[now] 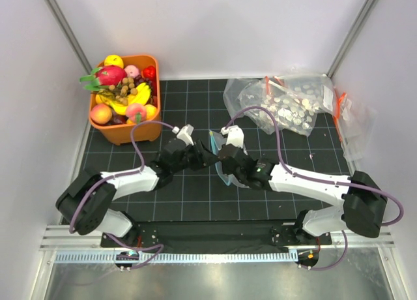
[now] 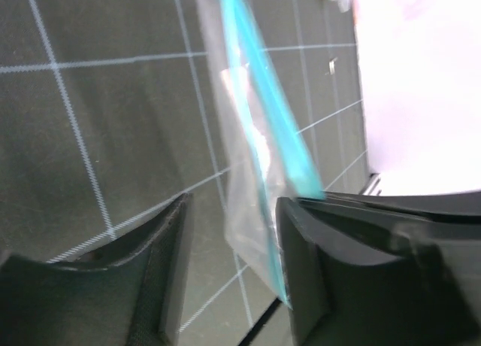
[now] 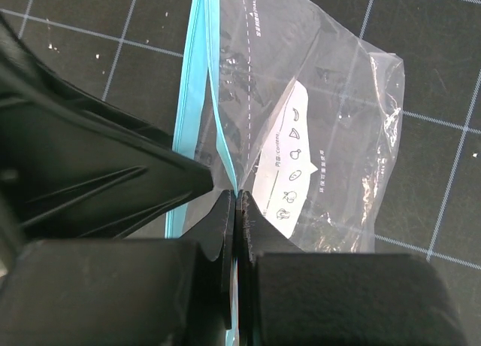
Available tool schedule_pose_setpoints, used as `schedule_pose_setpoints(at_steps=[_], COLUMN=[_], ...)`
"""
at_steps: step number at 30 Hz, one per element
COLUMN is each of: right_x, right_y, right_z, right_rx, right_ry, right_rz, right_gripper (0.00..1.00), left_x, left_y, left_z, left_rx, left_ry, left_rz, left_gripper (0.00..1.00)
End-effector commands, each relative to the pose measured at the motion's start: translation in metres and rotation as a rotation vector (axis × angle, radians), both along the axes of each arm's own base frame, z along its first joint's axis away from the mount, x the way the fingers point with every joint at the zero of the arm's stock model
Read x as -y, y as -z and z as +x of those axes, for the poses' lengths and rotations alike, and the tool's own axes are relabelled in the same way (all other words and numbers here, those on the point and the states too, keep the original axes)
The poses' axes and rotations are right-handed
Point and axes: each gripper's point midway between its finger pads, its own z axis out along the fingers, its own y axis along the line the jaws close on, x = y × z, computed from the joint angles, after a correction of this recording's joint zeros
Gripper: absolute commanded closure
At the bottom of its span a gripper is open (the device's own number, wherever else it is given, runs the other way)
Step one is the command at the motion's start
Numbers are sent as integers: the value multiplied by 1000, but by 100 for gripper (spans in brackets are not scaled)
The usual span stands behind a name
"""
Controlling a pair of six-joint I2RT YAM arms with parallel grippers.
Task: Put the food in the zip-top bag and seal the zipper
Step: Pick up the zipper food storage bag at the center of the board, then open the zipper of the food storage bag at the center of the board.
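The zip-top bag [image 1: 223, 176] hangs in the middle of the mat between both arms, clear, with a white label. My right gripper [image 3: 237, 195] is shut on its mouth edge, pinching the teal zipper [image 3: 197, 83]. My left gripper [image 2: 233, 203] is open. The bag's lower corner [image 2: 244, 210] and the zipper [image 2: 270, 128] hang between its fingers, close to the right finger [image 2: 308, 263]. The food, a pink-red peach [image 1: 135, 110] and an orange [image 1: 152, 111], lies in the orange basket [image 1: 130, 134] at the back left.
The basket also holds a banana [image 1: 130, 103], a magenta dragon fruit [image 1: 107, 75] and other toy fruit. Bigger clear bags [image 1: 287, 104] speckled with white pieces lie at the back right. White walls close in the black gridded mat [image 1: 195, 195].
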Motion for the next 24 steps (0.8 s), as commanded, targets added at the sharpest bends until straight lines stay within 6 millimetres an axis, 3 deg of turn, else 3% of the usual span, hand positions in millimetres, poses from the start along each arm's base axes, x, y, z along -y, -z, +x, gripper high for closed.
schedule_pose_setpoints(at_steps=[1,4,5,7,9,11,13,24], right_x=[-5,-7,-8,-6,-2,3,8,3], right_y=[-20,-21,-21,-22,-20,-21,-21,-18], right_z=[3,1,0,2,3,7,12,25], right_rx=[50,45,42,53,54,62,66,75], right_ry=[5,-16,-19,-14,-7,11,39,68], right_rz=[67,69,69,56,23,-23,-84,-154], right_gripper=[99,99,99,99,97,85,80,75], left_x=[13,16,18,20,20,20,19,22], left_y=[-19,-18,-17,-22,-23,-28,-29,-21], left_z=[10,13,13,15,15,17,14,3], left_rx=[47,56,61,77,95,121,146,142], left_ry=[19,22,30,43,49,41,43,70], left_rz=[-68,-74,-67,-69,-49,-25,32,84], left_gripper=[53,72,87,100,100,100,100,100])
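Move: Right between the left hand's half-open fingers, about 1 cm to the right and 1 cm below the hand point, stands the zipper rim of the food storage bag. Its yellow slider is some 9 cm ahead of that hand, 2 cm left and 3 cm lower. The right hand already pinches the same rim at its fingertips. From it, the pile of bags lies roughly 20 cm ahead, 21 cm right and 10 cm below. Dipping slightly, the left hand shuts its fingers on the near blue lip of the zipper rim, then shifts about 2 cm to the right beside the right fingertips, rising past its starting height. Once the left has closed, the right hand parts its fingers a little, slides about 1.5 cm forward and rolls some 10 degrees, left side down, its fingers still astride the bag's film. ##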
